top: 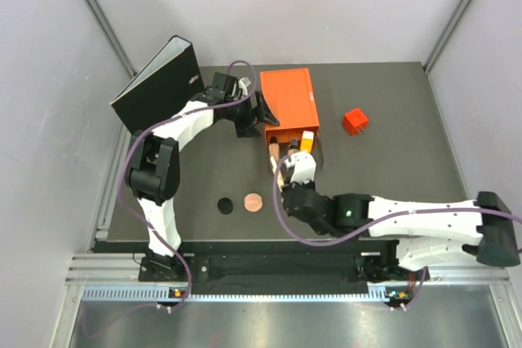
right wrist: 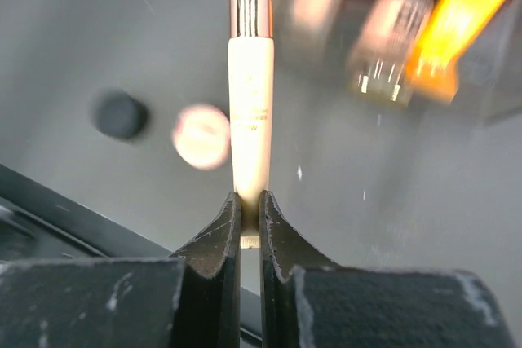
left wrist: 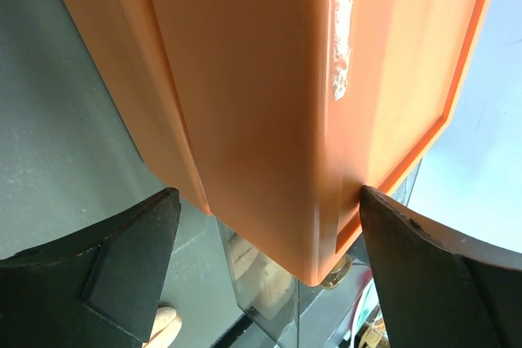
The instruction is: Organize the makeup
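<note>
My right gripper (right wrist: 250, 201) is shut on the lower end of the slim beige tube (right wrist: 250, 79), whose copper cap points away from me. In the top view the right gripper (top: 287, 170) hovers just in front of the clear organizer (top: 316, 152). A black round disc (top: 225, 204) and a pinkish-copper disc (top: 252, 201) lie on the table to its left. An orange-yellow tube (top: 307, 141) and a tan bottle (right wrist: 391, 38) stand in the organizer. My left gripper (left wrist: 269, 193) is open wide, straddling a front corner of the large orange box (left wrist: 269, 79), with the right finger touching it.
A black binder (top: 155, 87) stands tilted at the back left. A small red cube (top: 355, 121) sits right of the orange box (top: 287, 97). The organizer's clear wall (left wrist: 261, 275) shows below the box in the left wrist view. Grey walls enclose the table.
</note>
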Tool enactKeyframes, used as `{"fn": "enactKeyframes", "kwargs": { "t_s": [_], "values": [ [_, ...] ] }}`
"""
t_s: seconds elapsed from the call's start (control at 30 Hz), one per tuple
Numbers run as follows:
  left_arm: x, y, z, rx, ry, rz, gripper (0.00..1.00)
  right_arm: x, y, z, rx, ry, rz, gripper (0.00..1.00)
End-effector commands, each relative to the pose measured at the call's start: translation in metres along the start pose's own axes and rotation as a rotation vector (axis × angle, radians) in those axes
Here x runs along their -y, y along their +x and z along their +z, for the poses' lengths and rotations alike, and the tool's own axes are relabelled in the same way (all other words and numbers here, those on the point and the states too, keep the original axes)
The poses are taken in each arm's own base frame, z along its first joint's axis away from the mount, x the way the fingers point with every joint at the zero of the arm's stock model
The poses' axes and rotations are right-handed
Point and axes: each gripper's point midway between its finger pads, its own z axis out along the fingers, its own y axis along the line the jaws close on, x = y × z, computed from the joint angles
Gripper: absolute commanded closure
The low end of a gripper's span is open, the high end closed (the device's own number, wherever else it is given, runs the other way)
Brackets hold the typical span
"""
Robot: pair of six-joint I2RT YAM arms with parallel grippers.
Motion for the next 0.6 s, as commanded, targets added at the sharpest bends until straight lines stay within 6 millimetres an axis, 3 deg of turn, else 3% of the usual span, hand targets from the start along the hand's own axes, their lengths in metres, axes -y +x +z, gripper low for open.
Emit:
{"fn": "enactKeyframes", "kwargs": {
  "t_s": [0.0, 0.2, 0.47, 0.57],
  "values": [
    [-0.052, 0.017, 0.012, -0.065, -0.179, -0.052, 0.07, -0.003, -0.069, -0.033, 0.13, -0.029, 0.0, 0.98],
    [-0.048, 0.008, 0.019, -0.065, -0.161, -0.06, 0.07, 0.024, -0.11, -0.022, 0.184, 0.088, -0.11, 0.98],
    [-0.049, 0.005, 0.024, -0.066, -0.16, -0.065, 0.07, 0.081, -0.117, 0.033, 0.097, 0.13, -0.098, 0.96],
    [-0.05, 0.005, 0.026, -0.067, -0.156, -0.081, 0.07, 0.086, -0.118, 0.05, 0.077, 0.129, -0.094, 0.95]
  ]
}}
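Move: The open clear drawer the right gripper is taking the beige slim tube to has its middle about 17 cm ahead of that gripper, roughly in line sideways, some 11 cm below. The yellow tube in the drawer lies about 20 cm ahead and 4 cm right of the gripper; the left bottle 17 cm ahead and 4 cm left. The peach disc lies 3 cm ahead and 11 cm left. From the left gripper the drawer is 8 cm back, 8 cm right and lower. Keep the beige slim tube pinched in the right gripper and lift it about 9 cm nearly straight up first. Then sweep it forward some 11 cm and about 6 cm to the right, sinking a little towards the end, to bring it towards the open drawer from above. Let the fingertips tilt up about 10 degrees and stay shut. ##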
